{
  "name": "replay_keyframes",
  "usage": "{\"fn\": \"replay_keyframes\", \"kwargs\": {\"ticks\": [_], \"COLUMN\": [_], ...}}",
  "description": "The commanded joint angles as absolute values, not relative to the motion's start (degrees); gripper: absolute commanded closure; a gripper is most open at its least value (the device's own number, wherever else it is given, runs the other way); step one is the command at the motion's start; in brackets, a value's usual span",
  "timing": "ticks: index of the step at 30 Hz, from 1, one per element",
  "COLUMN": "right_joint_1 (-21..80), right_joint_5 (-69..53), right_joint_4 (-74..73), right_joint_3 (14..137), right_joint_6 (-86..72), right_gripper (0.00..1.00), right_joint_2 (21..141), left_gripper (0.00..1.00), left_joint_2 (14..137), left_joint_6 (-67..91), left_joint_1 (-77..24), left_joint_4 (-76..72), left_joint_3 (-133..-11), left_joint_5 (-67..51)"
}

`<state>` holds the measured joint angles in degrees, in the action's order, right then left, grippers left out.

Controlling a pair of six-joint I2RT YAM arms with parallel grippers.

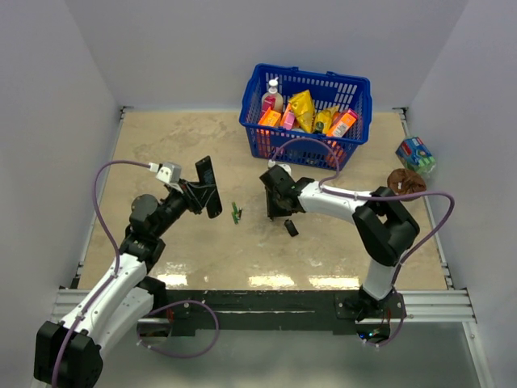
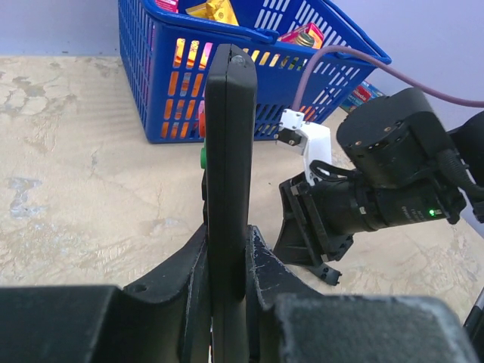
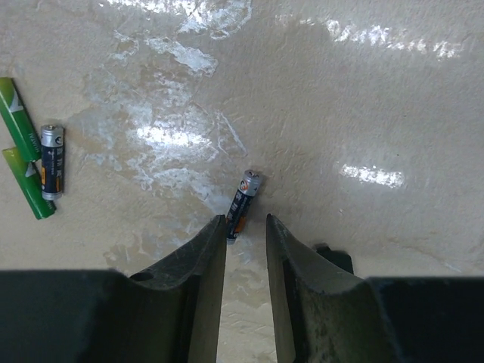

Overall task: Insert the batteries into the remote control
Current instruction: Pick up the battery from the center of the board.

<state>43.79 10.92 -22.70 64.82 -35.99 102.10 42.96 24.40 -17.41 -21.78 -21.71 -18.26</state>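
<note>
My left gripper [image 1: 202, 199] [image 2: 227, 236] is shut on the remote control [image 1: 208, 185] [image 2: 229, 144], a slim black bar held edge-on and raised off the table. Two green batteries [image 1: 235, 212] [image 3: 17, 115] lie side by side on the table between the arms, with a dark blue battery [image 3: 51, 160] next to them. My right gripper [image 1: 278, 213] [image 3: 246, 221] points down at the table with its jaws a little apart and nothing between them. Another dark blue and orange battery [image 3: 242, 203] lies just beyond its fingertips, its near end by the left fingertip.
A blue basket [image 1: 300, 142] [image 2: 166, 91] full of packets stands at the back. A small black piece [image 1: 291, 228] [image 3: 333, 255] lies beside the right gripper. A blue-green pack [image 1: 415, 153] and a brown object [image 1: 405, 180] sit at the right edge.
</note>
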Motion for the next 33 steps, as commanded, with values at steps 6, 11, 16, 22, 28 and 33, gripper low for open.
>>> {"fn": "replay_keyframes", "kwargs": {"ticks": [6,11,16,22,28,33], "right_joint_1": [43.2,43.2,43.1,43.1,43.2,43.3], "right_joint_5": [13.0,13.6,14.2,15.5,16.1,14.8], "right_joint_4": [-23.2,-24.0,-24.6,-26.2,-24.1,-18.3], "right_joint_3": [70.4,71.5,71.5,72.3,72.0,68.5], "right_joint_6": [-37.4,-37.5,-37.2,-35.2,-31.1,-27.4], "right_gripper": [0.71,0.73,0.78,0.82,1.00,1.00], "right_joint_2": [106.0,108.7,109.2,110.4,108.8,101.4], "left_gripper": [1.00,1.00,1.00,1.00,1.00,1.00], "left_joint_2": [42.5,42.6,42.5,42.8,42.9,44.1], "left_joint_6": [22.9,22.8,22.8,23.0,24.5,30.9], "left_joint_1": [-18.1,-18.3,-18.4,-18.3,-18.7,-18.8], "left_joint_4": [-25.8,-25.7,-25.4,-25.4,-25.7,-30.7], "left_joint_3": [-22.1,-22.2,-22.3,-22.3,-21.9,-19.2], "left_joint_5": [-19.1,-19.2,-18.8,-18.7,-18.7,-16.4]}}
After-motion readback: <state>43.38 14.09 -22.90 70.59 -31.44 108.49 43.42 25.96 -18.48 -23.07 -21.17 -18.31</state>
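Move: The battery to be picked up lies just in front of and under the right fingertips: about 3 cm ahead of the right hand, level sideways and some 2 cm below. Level with that battery, another dark one lies 11 cm to its left and the green batteries 13 cm to its left. The battery cover is about 2 cm back and 5 cm right of the right hand. From the left hand, the battery to be picked up is some 5 cm ahead, 17 cm right and 20 cm below. The right fingers close from partly open to nearly shut and pinch the centre battery between their tips. To get there the hand eases about 2.5 cm forward over the battery while sinking 1.5 cm; the main closing comes at the end, with a slight rise just starting. The left hand keeps hold of the remote, almost still. ##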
